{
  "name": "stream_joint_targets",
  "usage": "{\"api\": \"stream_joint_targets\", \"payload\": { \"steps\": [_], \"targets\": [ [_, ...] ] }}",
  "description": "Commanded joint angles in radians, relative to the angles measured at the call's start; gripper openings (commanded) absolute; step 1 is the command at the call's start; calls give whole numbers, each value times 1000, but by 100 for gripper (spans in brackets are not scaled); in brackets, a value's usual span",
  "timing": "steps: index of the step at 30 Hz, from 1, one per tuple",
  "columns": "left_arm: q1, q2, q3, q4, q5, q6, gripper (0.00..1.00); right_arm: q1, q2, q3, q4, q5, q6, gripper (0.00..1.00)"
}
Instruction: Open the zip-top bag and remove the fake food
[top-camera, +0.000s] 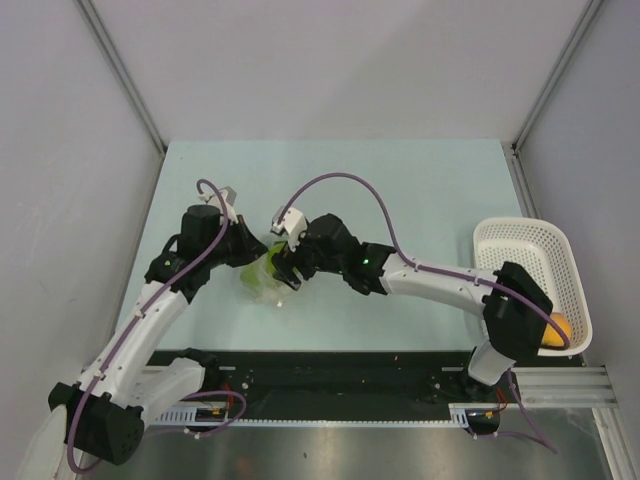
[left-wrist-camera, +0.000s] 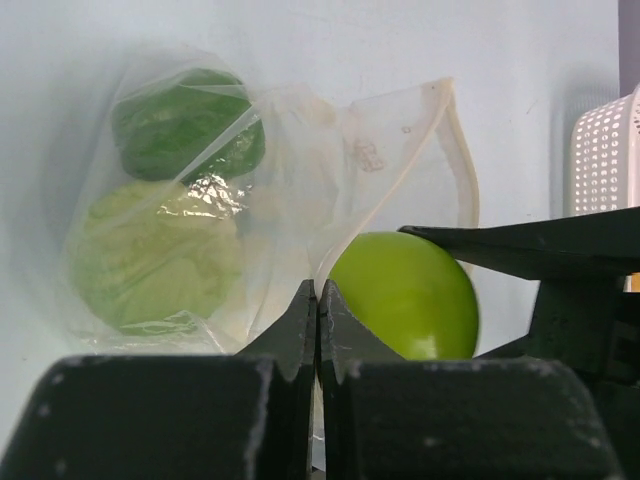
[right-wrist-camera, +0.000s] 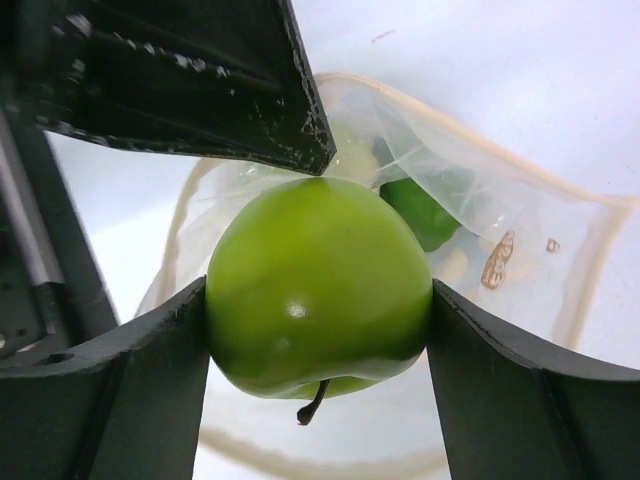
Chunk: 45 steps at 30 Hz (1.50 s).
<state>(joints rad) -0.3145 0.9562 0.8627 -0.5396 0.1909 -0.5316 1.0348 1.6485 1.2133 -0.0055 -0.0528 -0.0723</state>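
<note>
The clear zip-top bag is held up over the table between my two grippers, its mouth open. My left gripper is shut on the bag's edge; in the top view it sits at the bag's left. My right gripper is shut on a lime green apple at the bag's mouth. The apple also shows in the left wrist view. Inside the bag lie a dark green fruit and a light green fruit. An orange fruit lies in the basket.
A white mesh basket stands at the table's right edge, partly behind the right arm's base; it also shows in the left wrist view. Grey walls close in the table on three sides.
</note>
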Motion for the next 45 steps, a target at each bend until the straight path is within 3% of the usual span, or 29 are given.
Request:
{"api": "stream_joint_targets", "payload": {
  "steps": [1,8,11,15,18,19,25,29,38,40,42,45],
  "targets": [
    [-6,-30,-1,12,22,21,0,4,-107,6,-50,-19,90,29],
    [-6,-23,42,1,30,27,0,-84,-333,-26,-258,204,153,29],
    [-6,-22,48,-6,33,31,0,-211,-451,-63,-380,319,212,33],
    [-6,-20,47,-7,45,33,0,-444,-579,-135,-526,390,331,35],
    [-6,-17,50,-8,59,35,0,-643,-624,-159,-680,479,413,43],
    [-6,-16,52,-7,62,35,0,-750,-636,-170,-712,481,436,42],
    [-14,-13,42,9,81,32,0,-1172,-687,-256,-835,334,529,45],
    [-18,-14,35,23,87,27,0,-1226,-610,-316,-886,326,595,47],
    [-20,-25,36,18,85,35,0,-1363,-503,-351,-854,212,628,67],
    [-20,-25,38,15,84,36,0,-1371,-498,-359,-843,208,617,79],
    [-20,-25,41,15,82,36,0,-1372,-495,-359,-841,205,606,99],
    [-20,-27,47,12,84,36,0,-1371,-507,-357,-835,206,595,100]
  ]
}}
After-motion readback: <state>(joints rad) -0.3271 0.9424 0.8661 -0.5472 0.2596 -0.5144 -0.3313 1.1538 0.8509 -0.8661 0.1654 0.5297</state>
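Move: My right hand already holds the green apple at the bag's mouth. The white basket it goes to is centred about 60 cm to its right, 2 cm back and 13 cm lower; the orange fruit inside lies some 65 cm right and 12 cm back. Still bagged, about 13 cm below that hand, are the green pepper, 6 cm ahead and 2 cm left, and the cabbage, 1 cm ahead and 5 cm left. From my left hand the basket is roughly 62 cm right, 5 cm back, 14 cm down. I lift the apple clear of the bag's mouth with my right hand, rising about 9 cm as I sweep some 50 cm right across the table, bowing forward first and then back. Meanwhile I turn the wrist about 105 degrees clockwise, tip the fingers down, sink into the left part of the basket and open them. My left hand keeps pinching the bag's edge. ##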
